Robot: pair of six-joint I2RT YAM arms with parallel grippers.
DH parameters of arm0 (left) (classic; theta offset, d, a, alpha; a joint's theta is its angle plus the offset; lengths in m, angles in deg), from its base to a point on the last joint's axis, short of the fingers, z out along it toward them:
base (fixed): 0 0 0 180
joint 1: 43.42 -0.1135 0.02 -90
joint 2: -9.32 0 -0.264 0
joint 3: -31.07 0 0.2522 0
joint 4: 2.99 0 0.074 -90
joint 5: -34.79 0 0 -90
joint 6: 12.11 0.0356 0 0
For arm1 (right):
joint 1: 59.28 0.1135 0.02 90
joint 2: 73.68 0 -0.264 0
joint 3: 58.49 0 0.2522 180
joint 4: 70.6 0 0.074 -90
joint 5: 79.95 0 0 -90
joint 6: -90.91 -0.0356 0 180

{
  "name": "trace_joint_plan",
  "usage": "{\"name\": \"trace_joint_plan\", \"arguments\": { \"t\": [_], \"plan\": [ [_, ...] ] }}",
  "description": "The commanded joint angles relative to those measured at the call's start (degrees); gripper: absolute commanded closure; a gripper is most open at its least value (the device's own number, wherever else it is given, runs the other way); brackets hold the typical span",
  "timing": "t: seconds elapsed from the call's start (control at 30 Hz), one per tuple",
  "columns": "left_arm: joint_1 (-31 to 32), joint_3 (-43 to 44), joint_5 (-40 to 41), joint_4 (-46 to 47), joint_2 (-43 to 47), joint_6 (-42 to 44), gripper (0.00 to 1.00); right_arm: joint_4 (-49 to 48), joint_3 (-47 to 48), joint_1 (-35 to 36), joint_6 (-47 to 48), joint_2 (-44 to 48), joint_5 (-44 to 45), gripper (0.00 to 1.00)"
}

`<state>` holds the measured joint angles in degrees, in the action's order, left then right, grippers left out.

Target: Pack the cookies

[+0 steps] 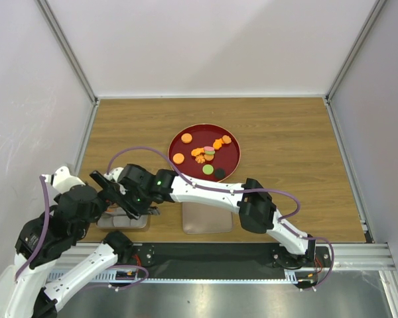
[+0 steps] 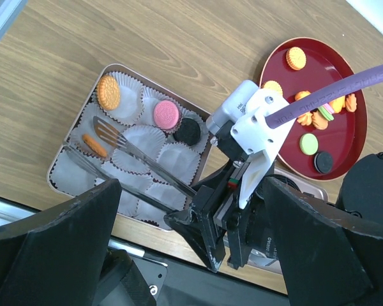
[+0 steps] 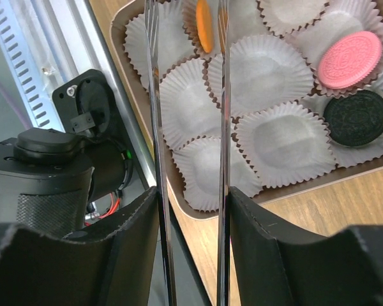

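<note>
Several cookies (image 1: pixel 186 138), mostly orange, lie on the red plate (image 1: pixel 233 159). The tray (image 2: pixel 54 172) of white paper cups holds an orange cookie (image 2: pixel 108 92), a pink one (image 2: pixel 166 114) and a black one (image 2: pixel 187 131). My right gripper (image 3: pixel 191 197) is shut on metal tongs (image 3: pixel 156 127), whose two arms stand apart over the tray. Another orange cookie (image 3: pixel 205 25) stands on edge in a cup between the tong tips, close to one blade. My left gripper (image 2: pixel 191 185) hangs open above the right wrist and tray, holding nothing.
A pinkish-brown lid (image 1: pixel 207 218) lies on the wood to the right of the tray, in front of the plate, near the front edge. The right arm (image 1: pixel 252 202) reaches across in front of the plate. White walls enclose the table on three sides.
</note>
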<state>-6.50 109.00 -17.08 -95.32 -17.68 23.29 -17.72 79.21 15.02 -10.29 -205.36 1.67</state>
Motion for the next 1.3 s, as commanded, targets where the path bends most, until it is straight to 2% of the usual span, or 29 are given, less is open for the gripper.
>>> {"name": "trace_joint_plan", "arguments": {
  "t": [0.0,0.77,1.27],
  "plan": [
    [-0.10,-0.35,-0.25,-5.46,0.29,-1.03,0.00,-1.50,2.18,0.23,1.09,-0.42,1.79,0.49],
    [-0.19,-1.14,0.81,-5.55,0.81,-1.64,0.00,-1.41,4.82,-1.62,1.18,-0.34,3.99,0.50],
    [-0.10,-3.60,1.16,-5.20,0.38,-3.57,0.00,2.28,2.63,-8.12,-0.66,9.85,5.92,0.50]
  ]
}}
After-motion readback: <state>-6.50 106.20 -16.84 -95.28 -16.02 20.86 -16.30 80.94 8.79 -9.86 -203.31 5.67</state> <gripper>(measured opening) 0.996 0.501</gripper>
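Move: The orange cookie stands on edge in the tray's middle-left paper cup, between the fork tips of the tongs in the right hand: about 10 cm to that hand's left, level ahead, some 11 cm below. From the right hand, the pink cookie is roughly 6 cm ahead and 4 cm left, the black cookie 6 cm ahead and 3 cm right, and the round cookie 6 cm ahead and 10 cm left. From the left hand, the orange cookie lies about 6 cm left, level ahead, some 24 cm below. With the tongs kept at the same half-open gap, the right hand eases forward and a little up, taking the fork tips out from around the orange cookie in the middle-left cup. It then speeds up and carries the empty tongs forward over the far row of cups towards the table beyond the tray, some 7 cm forward and 3 cm up in all, drifting slightly right late on and turning about 10 degrees clockwise. ##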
